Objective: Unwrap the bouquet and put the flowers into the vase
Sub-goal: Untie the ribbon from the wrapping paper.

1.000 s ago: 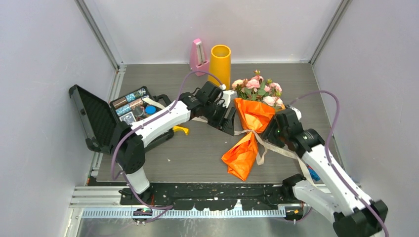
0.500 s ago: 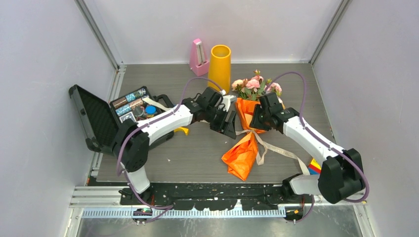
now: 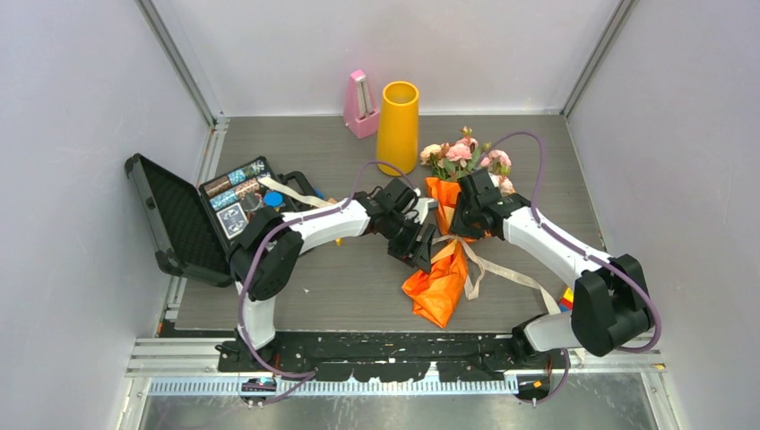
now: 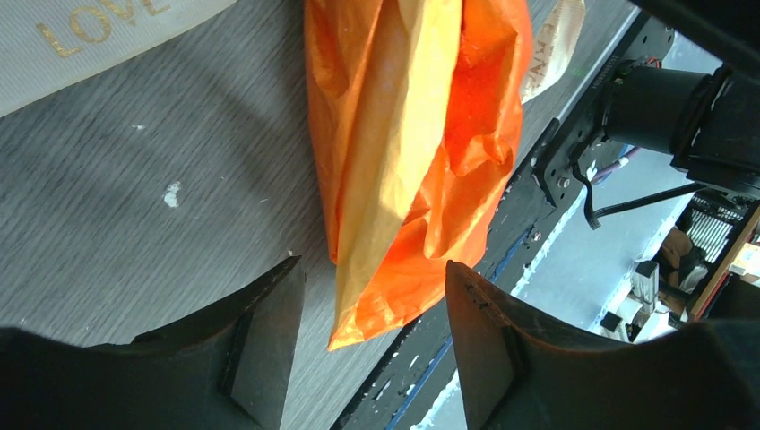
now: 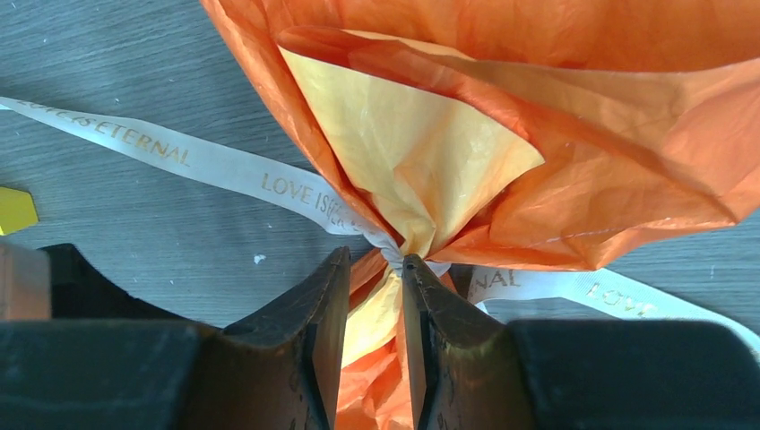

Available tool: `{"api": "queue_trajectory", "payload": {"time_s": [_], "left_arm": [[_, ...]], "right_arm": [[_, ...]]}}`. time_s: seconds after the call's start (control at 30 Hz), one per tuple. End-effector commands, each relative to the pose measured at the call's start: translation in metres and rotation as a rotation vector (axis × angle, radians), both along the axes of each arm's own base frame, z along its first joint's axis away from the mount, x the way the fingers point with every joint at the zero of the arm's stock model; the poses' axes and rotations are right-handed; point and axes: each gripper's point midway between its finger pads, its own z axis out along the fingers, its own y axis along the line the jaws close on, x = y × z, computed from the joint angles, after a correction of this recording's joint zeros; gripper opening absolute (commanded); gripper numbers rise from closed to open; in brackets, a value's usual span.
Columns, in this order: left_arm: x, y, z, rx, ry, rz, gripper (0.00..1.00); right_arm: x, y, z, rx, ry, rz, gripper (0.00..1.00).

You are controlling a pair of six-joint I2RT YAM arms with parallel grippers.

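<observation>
The bouquet (image 3: 445, 269) lies on the table in crinkled orange paper, and its pink flowers (image 3: 462, 155) point toward the back. A beige lettered ribbon (image 5: 215, 166) is tied round its neck. My right gripper (image 5: 375, 260) is part open over the bouquet's narrow neck just below the ribbon knot, with paper showing in the gap between its jaws. The left gripper (image 4: 372, 273) stands open beside it, astride the paper's tail end (image 4: 412, 179) without touching it. At the back stands the yellow-orange vase (image 3: 398, 115), upright and apart from both arms.
A pink metronome (image 3: 360, 105) stands left of the vase. An open black case (image 3: 184, 219) with small items lies at the left. A yellow piece (image 5: 13, 210) lies near the ribbon. Loose ribbon ends (image 3: 511, 273) trail toward the right arm's base. The table's front rail (image 3: 385, 345) runs close in front of the paper tail.
The right arm shifted a little at the bouquet's neck, and its jaws narrowed over it. The left gripper shifted nearer and lower, over the paper tail.
</observation>
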Motion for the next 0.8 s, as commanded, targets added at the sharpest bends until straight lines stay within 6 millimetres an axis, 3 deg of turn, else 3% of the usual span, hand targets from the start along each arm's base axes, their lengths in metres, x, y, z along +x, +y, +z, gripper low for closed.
{"api": "queue_trajectory", "payload": {"time_s": [0.0,0.43,0.57,0.77], "left_arm": [[-0.001,-0.006,0.002,-0.028,0.012,-0.007,0.59],[-0.013,-0.008,-0.014,0.010,0.036,-0.029,0.42],[-0.014,-0.009,-0.013,0.008,0.039,-0.032,0.28],[-0.017,-0.006,-0.017,0.020,0.047,-0.032,0.06]], "right_arm": [[0.005,0.003,0.008,0.002,-0.021,-0.090,0.32],[-0.005,-0.014,-0.004,-0.103,0.006,-0.182,0.31],[-0.005,-0.018,-0.013,-0.130,0.015,-0.197,0.30],[-0.007,-0.020,-0.023,-0.135,0.025,-0.209,0.02]]}}
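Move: The ribbon knot lies about 4 cm below the right hand, about 1 cm back and 1 cm to its right; the flowers are some 15 cm ahead and 2 cm right. From the left hand, the tail of the wrapping paper has its middle roughly 4 cm back, 2 cm right and 4 cm below, with the knot some 6 cm ahead, 6 cm right and 3 cm down. Both hands sink about 2 cm, easing back, and close on paper tail (left) and knot (right, turning clockwise). ##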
